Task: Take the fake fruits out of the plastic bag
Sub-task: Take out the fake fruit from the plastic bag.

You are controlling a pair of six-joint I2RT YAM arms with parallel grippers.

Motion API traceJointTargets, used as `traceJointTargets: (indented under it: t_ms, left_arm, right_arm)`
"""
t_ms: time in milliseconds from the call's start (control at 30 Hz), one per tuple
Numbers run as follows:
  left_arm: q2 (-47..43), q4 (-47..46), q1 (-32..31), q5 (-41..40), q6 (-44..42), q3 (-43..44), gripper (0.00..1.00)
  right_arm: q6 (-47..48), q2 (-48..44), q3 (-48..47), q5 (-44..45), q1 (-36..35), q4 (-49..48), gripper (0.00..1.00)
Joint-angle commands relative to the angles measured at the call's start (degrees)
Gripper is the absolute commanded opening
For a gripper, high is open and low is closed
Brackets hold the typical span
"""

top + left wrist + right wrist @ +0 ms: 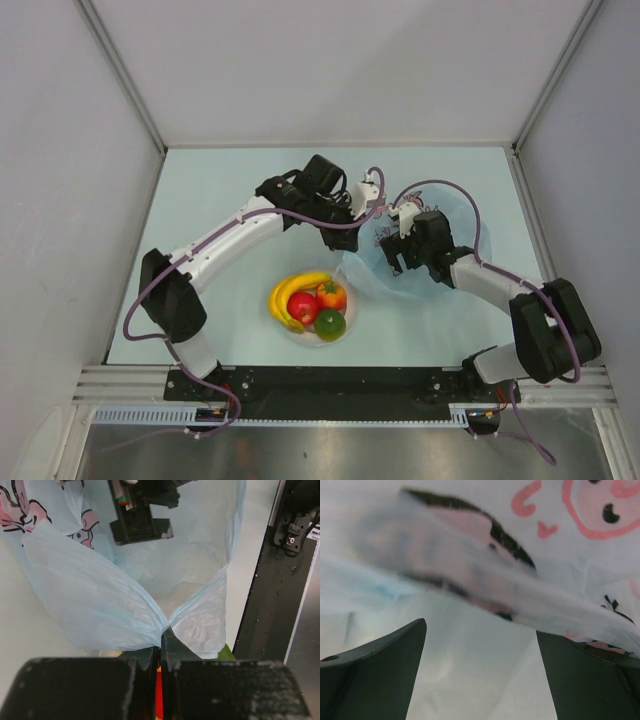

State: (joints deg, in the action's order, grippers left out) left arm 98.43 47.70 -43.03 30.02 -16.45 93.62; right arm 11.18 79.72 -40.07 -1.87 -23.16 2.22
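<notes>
The light-blue plastic bag (430,262) lies right of centre, its mouth held up. My left gripper (348,248) is shut on the bag's rim, and the film bunches at its fingertips in the left wrist view (164,632). My right gripper (392,252) is open and reaches into the bag, with nothing between its fingers (480,675). It also shows in the left wrist view (142,515). The bag's printed film (485,570) hangs blurred close ahead. A yellow banana (291,292), a red apple (303,307), an orange-red fruit (331,295) and a green round one (330,323) lie on the white plate (296,333). No dark purple fruit shows.
The plate stands just near-left of the bag. The black base rail (330,382) runs along the near edge and shows at the right of the left wrist view (270,610). White walls enclose the table on three sides.
</notes>
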Motion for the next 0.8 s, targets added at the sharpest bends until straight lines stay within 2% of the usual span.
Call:
traceJointTargets:
  t_ms: [0,167,333,467,767]
  left_arm:
    - [0.53,0.55,-0.3,2.93,0.98,3.32,0.0]
    - [1.23,1.25,-0.3,4.78,0.89,3.32,0.0]
    - [1.32,1.16,-0.39,5.92,1.5,1.74,0.0]
    - [1.41,0.9,-0.39,6.98,2.21,1.39,0.0]
    - [1.5,2.48,-0.3,7.42,0.63,2.7,0.0]
  right_arm:
    - [1.56,5.35,-3.69,1.78,1.01,-10.03,0.98]
    - [-0.72,10.18,-6.68,0.12,3.73,-13.9,1.0]
    - [1.56,15.01,-10.27,-1.91,5.31,-15.75,1.0]
    - [4.37,18.62,-13.45,-7.34,6.37,-15.92,1.0]
    - [6.75,24.86,-19.95,-8.42,6.81,-15.75,1.0]
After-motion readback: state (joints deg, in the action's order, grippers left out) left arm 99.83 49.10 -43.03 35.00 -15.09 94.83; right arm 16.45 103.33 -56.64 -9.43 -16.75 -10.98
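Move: No fruit shows in the bag, so its crumpled, printed far part is what counts: about 14 cm straight ahead of the open right hand and at nearly its height. The bag's mouth corner, pinched by the left hand, is some 8 cm back, 13 cm left and 14 cm up from the right hand. The plate of fruit is roughly 11 cm back and 23 cm left, 5 cm lower. From the left hand the printed part is about 20 cm ahead, 12 cm right and 16 cm below. With its fingers kept wide open, the right hand pushes the bag's printed film ahead of it, running low and forward about 12 cm deeper into the bag, away from the plate, and tipping its fingers up slightly. The left hand keeps its pinch on the mouth corner, easing back about 1.5 cm and tilting some 5 degrees. ##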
